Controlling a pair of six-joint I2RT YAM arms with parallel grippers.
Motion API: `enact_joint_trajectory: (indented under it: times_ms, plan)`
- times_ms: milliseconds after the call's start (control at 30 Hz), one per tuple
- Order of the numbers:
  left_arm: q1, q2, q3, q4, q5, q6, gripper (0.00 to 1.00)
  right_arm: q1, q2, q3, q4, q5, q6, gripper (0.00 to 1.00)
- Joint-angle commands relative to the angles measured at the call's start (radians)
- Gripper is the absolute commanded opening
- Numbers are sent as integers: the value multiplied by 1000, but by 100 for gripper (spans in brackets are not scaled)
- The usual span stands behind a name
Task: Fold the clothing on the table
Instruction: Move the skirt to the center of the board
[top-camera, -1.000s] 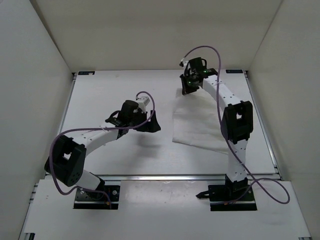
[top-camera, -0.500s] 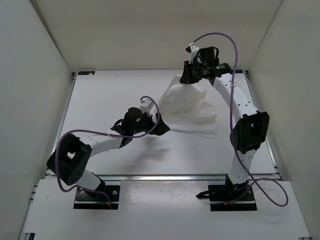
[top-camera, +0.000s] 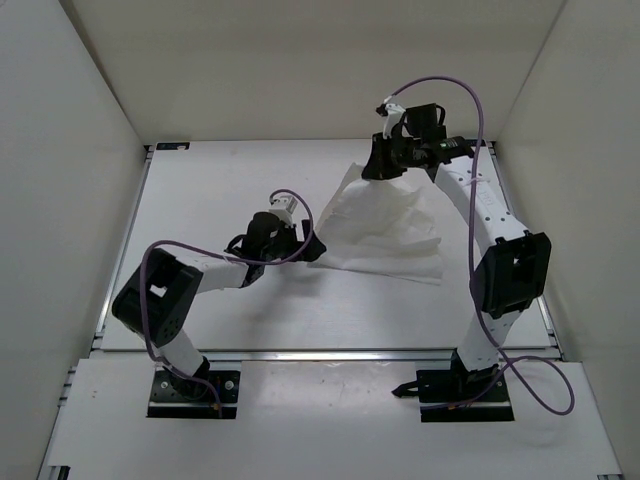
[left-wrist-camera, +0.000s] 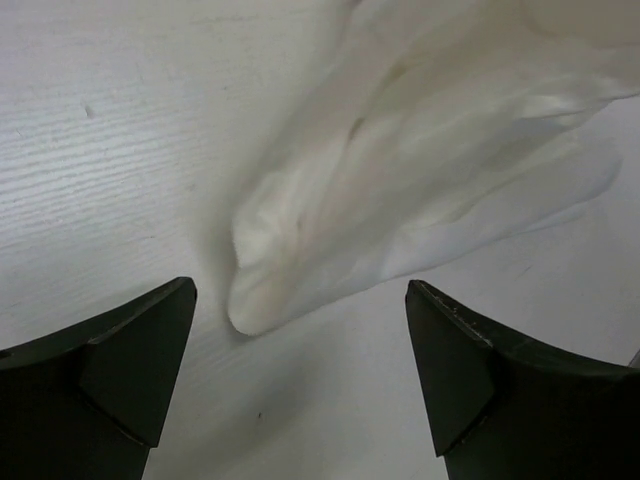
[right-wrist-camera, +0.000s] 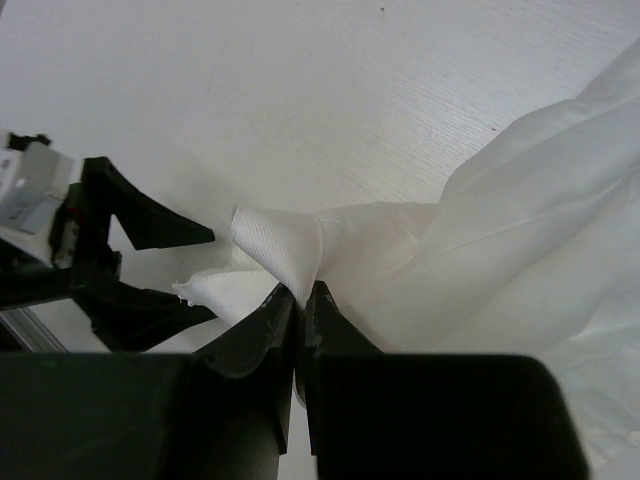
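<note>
The clothing (top-camera: 385, 228) is a white thin skirt, partly lifted above the white table (top-camera: 220, 190). My right gripper (top-camera: 381, 168) is raised at the far middle and shut on a corner of the clothing (right-wrist-camera: 285, 252), whose fabric drapes down to the table. My left gripper (top-camera: 312, 250) sits low at the skirt's left tip, open, with that rounded tip (left-wrist-camera: 262, 300) just ahead of its fingers (left-wrist-camera: 135, 345) and nothing between them. From the right wrist view, the left gripper (right-wrist-camera: 165, 270) shows to the left of the held corner.
Metal edge rails (top-camera: 128, 240) border the table. White walls (top-camera: 60, 200) enclose it on the left, back and right. A purple cable (top-camera: 440, 95) loops over the right arm.
The right gripper lifted the skirt's corner higher above the table. The left gripper moved slightly down to the skirt's left tip.
</note>
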Motion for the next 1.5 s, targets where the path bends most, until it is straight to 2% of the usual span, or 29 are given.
enact_joint_trajectory:
  times_ms: [0,133,167,200,233,300,367,433,533,667,833,933,1033,1133,1200,1267,1367,1467]
  plan:
    - [-7,25,25,37,-9,26,97,-6,-88,13,50,-49,2,0]
    - [5,70,23,86,54,9,83,-21,-106,6,48,-88,-18,0]
    - [-6,76,30,98,63,13,72,-19,-109,-3,56,-101,-20,1]
    - [-10,88,34,104,71,6,57,-24,-117,-10,65,-102,-11,0]
    - [-21,95,46,106,77,6,49,-19,-122,-16,74,-115,-14,0]
    - [-46,98,59,110,92,16,15,-24,-131,-16,66,-111,-11,0]
    - [-55,82,82,74,86,35,0,-30,-137,-1,65,-97,-29,0]
    - [-46,52,105,22,68,55,0,-38,-136,16,48,-82,-32,0]
    - [-12,-11,178,-140,20,127,0,-78,-122,83,45,-54,-44,0]
    - [112,-130,351,-342,-29,269,0,-119,-77,253,88,-42,-21,0]
    - [201,-256,649,-469,-199,440,0,-96,4,500,119,-30,-3,0]
    - [183,-309,750,-495,-301,560,0,-93,-20,537,132,-17,11,0]
    - [126,-379,720,-456,-363,659,0,-101,-108,421,164,10,2,0]
    - [93,-459,586,-417,-385,690,0,-114,-253,95,278,-11,11,0]
    - [91,-499,501,-469,-378,665,0,-124,-374,-178,364,-2,31,0]
    - [54,-554,417,-517,-415,656,0,-105,-444,-310,353,27,20,0]
    - [-15,-667,304,-584,-463,613,0,-58,-539,-438,291,92,15,0]
    - [-3,-726,351,-716,-437,557,0,9,-612,-452,231,108,51,0]
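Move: The near-left corner of the skirt lies just to the right of the open left gripper, about 2 cm over, level fore and aft and some 3 cm below. The skirt corner already in the right gripper is about 10 cm ahead, 11 cm right and 17 cm above the left one; the near-right corner lies roughly 28 cm right, 4 cm back and 4 cm below. From the right hand, the near-left corner is about 10 cm back, 9 cm left and 20 cm down. Lower the left gripper about 2.5 cm, closing it as it edges right to pinch the skirt's near-left corner, then swing it steeply up some 40 cm, first forward and left, wrist tipping up, and bring it back and halfway down again. Keep the right grip shut on its corner: raise it about 23 cm as well, then sink and draw back, ending slightly right so the hands spread apart. ##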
